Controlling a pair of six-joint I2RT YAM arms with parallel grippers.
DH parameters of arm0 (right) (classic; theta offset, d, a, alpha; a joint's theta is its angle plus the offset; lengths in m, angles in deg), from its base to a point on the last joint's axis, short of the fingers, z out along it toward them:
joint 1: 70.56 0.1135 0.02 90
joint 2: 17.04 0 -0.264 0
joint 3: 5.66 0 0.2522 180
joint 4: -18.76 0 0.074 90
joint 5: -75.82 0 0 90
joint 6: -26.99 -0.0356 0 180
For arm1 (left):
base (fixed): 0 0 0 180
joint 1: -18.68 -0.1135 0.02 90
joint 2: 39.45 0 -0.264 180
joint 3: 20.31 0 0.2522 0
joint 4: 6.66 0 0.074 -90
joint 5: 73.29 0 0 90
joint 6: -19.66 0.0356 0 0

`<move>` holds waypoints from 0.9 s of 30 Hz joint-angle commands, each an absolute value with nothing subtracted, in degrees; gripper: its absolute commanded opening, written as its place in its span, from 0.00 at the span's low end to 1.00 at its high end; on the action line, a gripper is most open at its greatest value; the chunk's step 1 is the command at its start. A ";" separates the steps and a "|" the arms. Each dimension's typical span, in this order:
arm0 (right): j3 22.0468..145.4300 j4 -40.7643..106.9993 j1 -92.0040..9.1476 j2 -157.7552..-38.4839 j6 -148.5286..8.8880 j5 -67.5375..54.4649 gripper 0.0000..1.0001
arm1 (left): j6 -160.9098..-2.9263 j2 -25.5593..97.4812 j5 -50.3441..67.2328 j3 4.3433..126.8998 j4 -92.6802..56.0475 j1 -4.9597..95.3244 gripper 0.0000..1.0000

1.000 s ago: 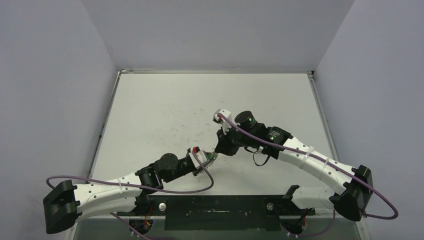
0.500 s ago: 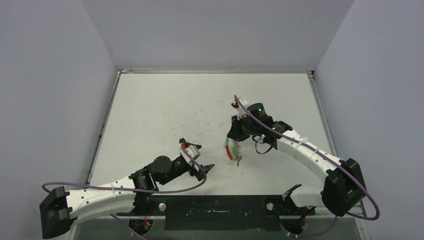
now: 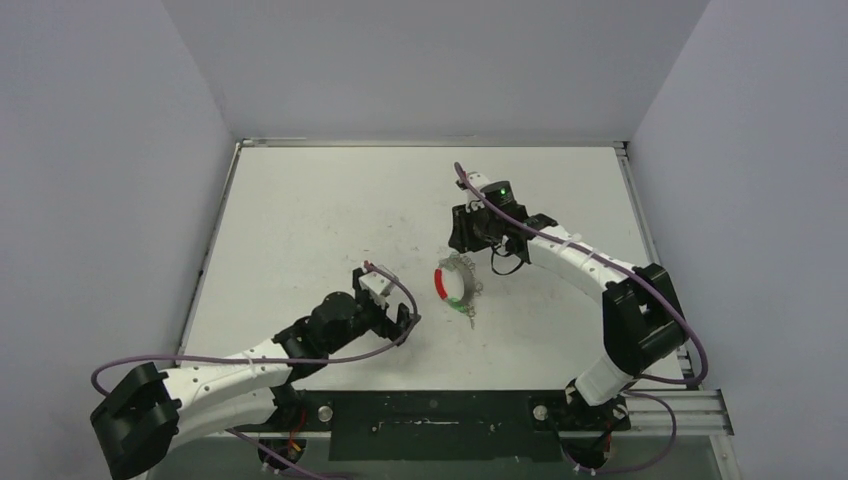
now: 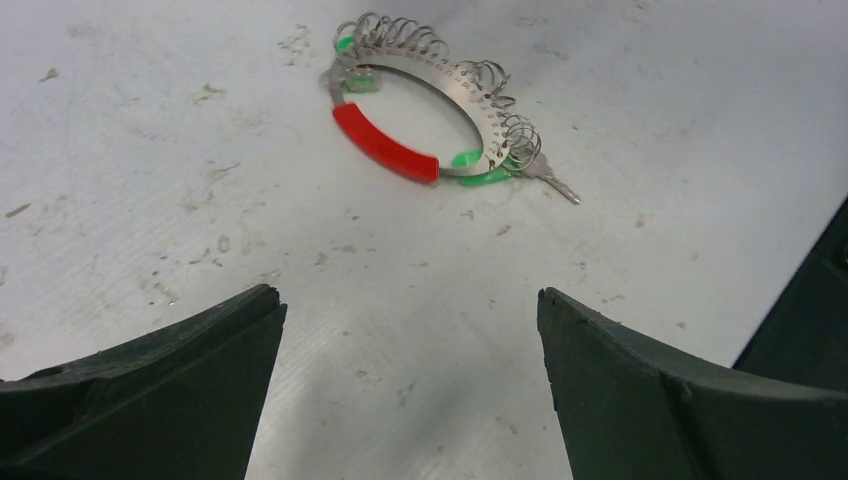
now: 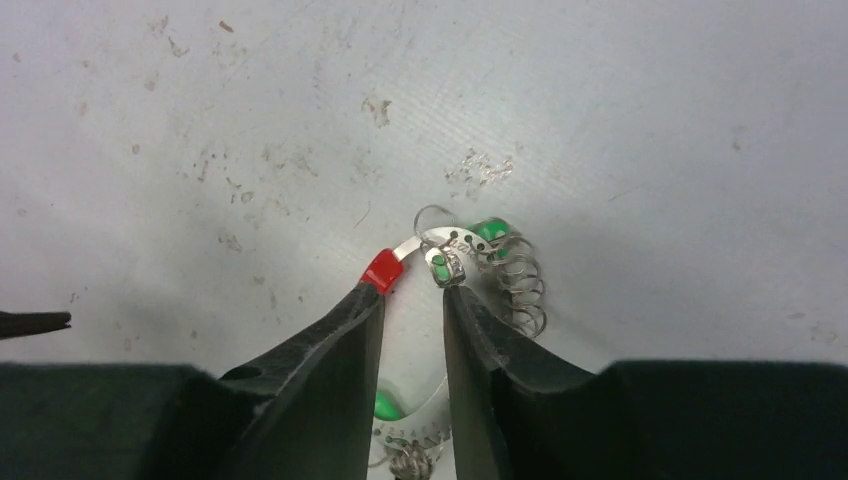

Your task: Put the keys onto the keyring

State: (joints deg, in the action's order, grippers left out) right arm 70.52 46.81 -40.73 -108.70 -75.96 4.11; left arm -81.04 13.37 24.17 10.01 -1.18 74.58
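The keyring (image 3: pixel 440 284), a loop of silvery coils with one curved red segment (image 4: pixel 385 146), lies flat on the table. A small silver key (image 4: pixel 556 186) with a green tag (image 4: pixel 480 172) sticks out from its near edge, among the coils. My left gripper (image 4: pixel 405 300) stands wide open and empty, a short way to the left of the ring (image 4: pixel 470 95). My right gripper (image 5: pixel 412 290) hovers over the ring's far end, jaws a narrow gap apart with table and part of the ring showing between them. One fingertip (image 5: pixel 372 295) is by the red end (image 5: pixel 383 268), the other beside a small green-marked clasp (image 5: pixel 442 266).
Purple cables (image 3: pixel 520 225) trail along both arms. The white tabletop (image 3: pixel 320 210) is scuffed, with grey walls round it and a black rail (image 3: pixel 430 410) at the near edge.
My right gripper carried the ring away from the left one, set it down on the table and parted its jaws. My left gripper let go, opened wide and drew back to the left.
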 commanded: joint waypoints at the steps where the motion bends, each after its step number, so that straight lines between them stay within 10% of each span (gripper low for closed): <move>1: 73.37 42.80 -43.24 -108.15 -75.05 2.83 0.36 | -86.82 13.97 16.84 12.47 0.52 66.09 0.97; 15: 53.99 40.47 -53.02 -88.65 -72.59 -14.81 0.90 | -84.87 -2.24 19.03 9.37 -9.92 43.33 0.97; 27: 32.21 24.19 -54.67 -73.02 -68.02 -35.21 1.00 | -70.62 -2.18 46.48 3.94 -2.55 42.24 0.97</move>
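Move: The keyring lies on the table, its middle about 5 cm back and 1 cm right of the right hand and some 10 cm below. The green-tagged key at its near end is about 11 cm back and 3 cm right of that hand. From the left hand the keyring is roughly 8 cm ahead, 11 cm right and 10 cm lower; that key is about 1 cm ahead and 13 cm right. Both hands head outward, leaving the keyring between them. The right first edges forward while drifting right, then sweeps right, about 21 cm in all, as its barely parted fingers open wide and it turns clockwise with the fingertips lifting. The left, still wide open, goes left and forward, rising a little and turning some 45 degrees counter-clockwise. ##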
